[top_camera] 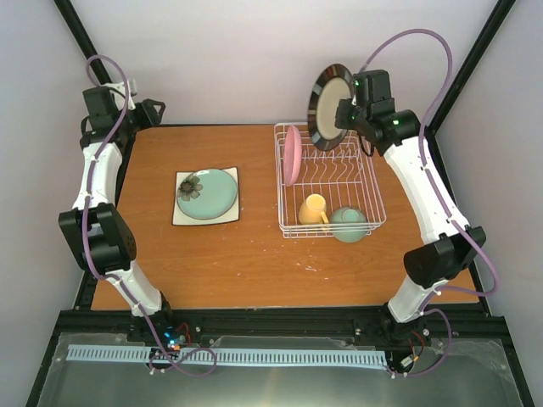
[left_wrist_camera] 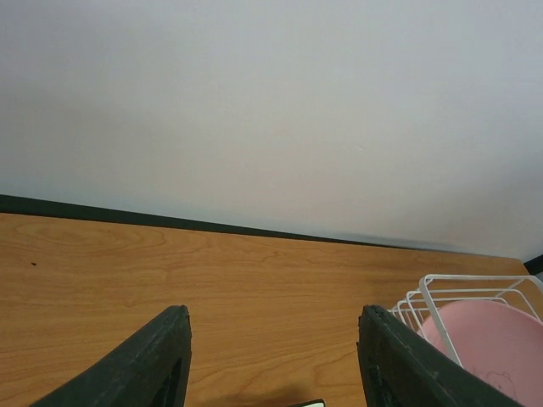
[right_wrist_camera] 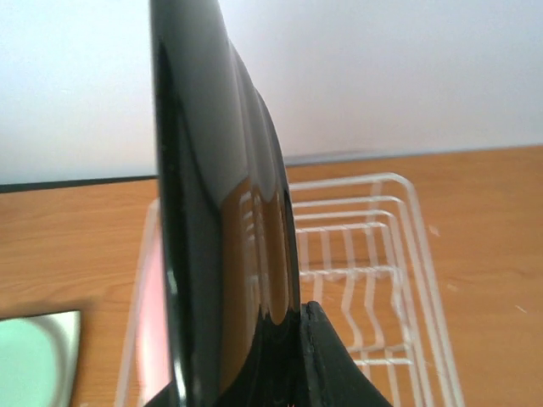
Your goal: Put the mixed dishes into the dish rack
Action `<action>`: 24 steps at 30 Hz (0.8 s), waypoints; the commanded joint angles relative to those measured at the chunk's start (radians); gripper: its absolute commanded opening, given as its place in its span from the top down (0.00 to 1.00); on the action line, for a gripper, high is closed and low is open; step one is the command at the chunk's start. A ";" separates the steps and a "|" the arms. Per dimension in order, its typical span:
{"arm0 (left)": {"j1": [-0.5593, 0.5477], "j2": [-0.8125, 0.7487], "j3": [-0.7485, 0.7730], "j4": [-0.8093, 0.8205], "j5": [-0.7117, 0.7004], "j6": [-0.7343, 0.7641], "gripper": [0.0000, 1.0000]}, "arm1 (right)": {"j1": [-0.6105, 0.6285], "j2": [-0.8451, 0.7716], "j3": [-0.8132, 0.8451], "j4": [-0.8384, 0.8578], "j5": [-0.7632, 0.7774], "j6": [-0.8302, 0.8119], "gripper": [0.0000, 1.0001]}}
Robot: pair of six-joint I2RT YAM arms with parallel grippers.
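Observation:
My right gripper [top_camera: 346,113] is shut on the black-rimmed cream plate [top_camera: 329,105] and holds it on edge above the far end of the white wire dish rack [top_camera: 370,191]. In the right wrist view the plate's glossy black back [right_wrist_camera: 212,246] fills the middle, with the rack [right_wrist_camera: 373,254] below. The pink plate [top_camera: 292,154] stands in the rack's far-left slots. The yellow mug [top_camera: 313,209] and mint-green bowl [top_camera: 349,223] lie at the rack's near end. The mint-green plate with flower mark [top_camera: 206,192] lies on the white square plate [top_camera: 181,215] at table centre-left. My left gripper [left_wrist_camera: 271,356] is open and empty at the far left.
The orange wood table [top_camera: 246,263] ends at a black frame and a pale back wall. The left wrist view shows the rack corner [left_wrist_camera: 441,292] and the pink plate [left_wrist_camera: 492,348] at its right. The left arm [top_camera: 102,178] stands folded along the table's left edge.

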 commanded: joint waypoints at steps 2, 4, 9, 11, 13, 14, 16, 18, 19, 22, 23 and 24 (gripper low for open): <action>0.001 0.015 0.048 -0.044 -0.032 0.032 0.46 | -0.010 0.025 0.029 -0.120 0.196 0.072 0.97; 0.002 0.015 0.046 -0.057 -0.040 0.038 0.47 | -0.009 0.041 0.029 -0.163 0.200 0.087 0.97; 0.001 0.007 0.029 -0.076 -0.056 0.048 0.48 | -0.008 0.104 0.051 -0.233 0.199 0.091 0.97; 0.002 0.003 0.018 -0.077 -0.057 0.051 0.48 | -0.006 0.117 0.046 -0.231 0.184 0.091 0.97; 0.002 -0.001 0.010 -0.078 -0.065 0.053 0.48 | -0.007 0.123 0.038 -0.219 0.174 0.089 0.97; 0.001 -0.004 0.007 -0.077 -0.066 0.054 0.48 | -0.005 0.128 0.038 -0.218 0.171 0.089 0.97; 0.001 -0.006 0.000 -0.074 -0.065 0.052 0.48 | -0.004 0.138 0.040 -0.213 0.163 0.087 0.97; 0.001 -0.008 -0.007 -0.073 -0.065 0.050 0.48 | -0.005 0.147 0.044 -0.207 0.151 0.086 0.97; 0.001 -0.009 -0.008 -0.072 -0.065 0.051 0.48 | -0.003 0.151 0.048 -0.206 0.148 0.086 0.97; 0.001 -0.011 -0.012 -0.069 -0.068 0.052 0.48 | -0.003 0.162 0.080 -0.209 0.153 0.078 0.97; 0.002 -0.009 -0.012 -0.069 -0.067 0.052 0.48 | -0.002 0.165 0.092 -0.211 0.155 0.073 0.97; 0.001 -0.009 -0.012 -0.069 -0.067 0.052 0.48 | -0.002 0.167 0.105 -0.214 0.159 0.071 0.97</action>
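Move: The black-rimmed plate is already in the right hand; its goal, the empty slot in the rack, lies about 22 cm below that hand, some 2 cm ahead and 2 cm to its right. The pink plate stands roughly 11 cm left of the slot and about 1 cm nearer. The yellow mug is some 12 cm back from the slot and 5 cm left, the green bowl about 16 cm back and 4 cm right. From the left hand the slot is some 47 cm right, 4 cm back and 17 cm lower. The black-rimmed plate, still pinched by its rim, is lowered quickly by about 12 cm towards the empty slot right of the pink plate, after an early shift some 4 cm to the right. As it sinks, the right wrist tips its fingers about 25 degrees farther down and turns slightly clockwise; then the hand holds there, grip kept. The empty left hand sinks some 2 cm, fingers open. ##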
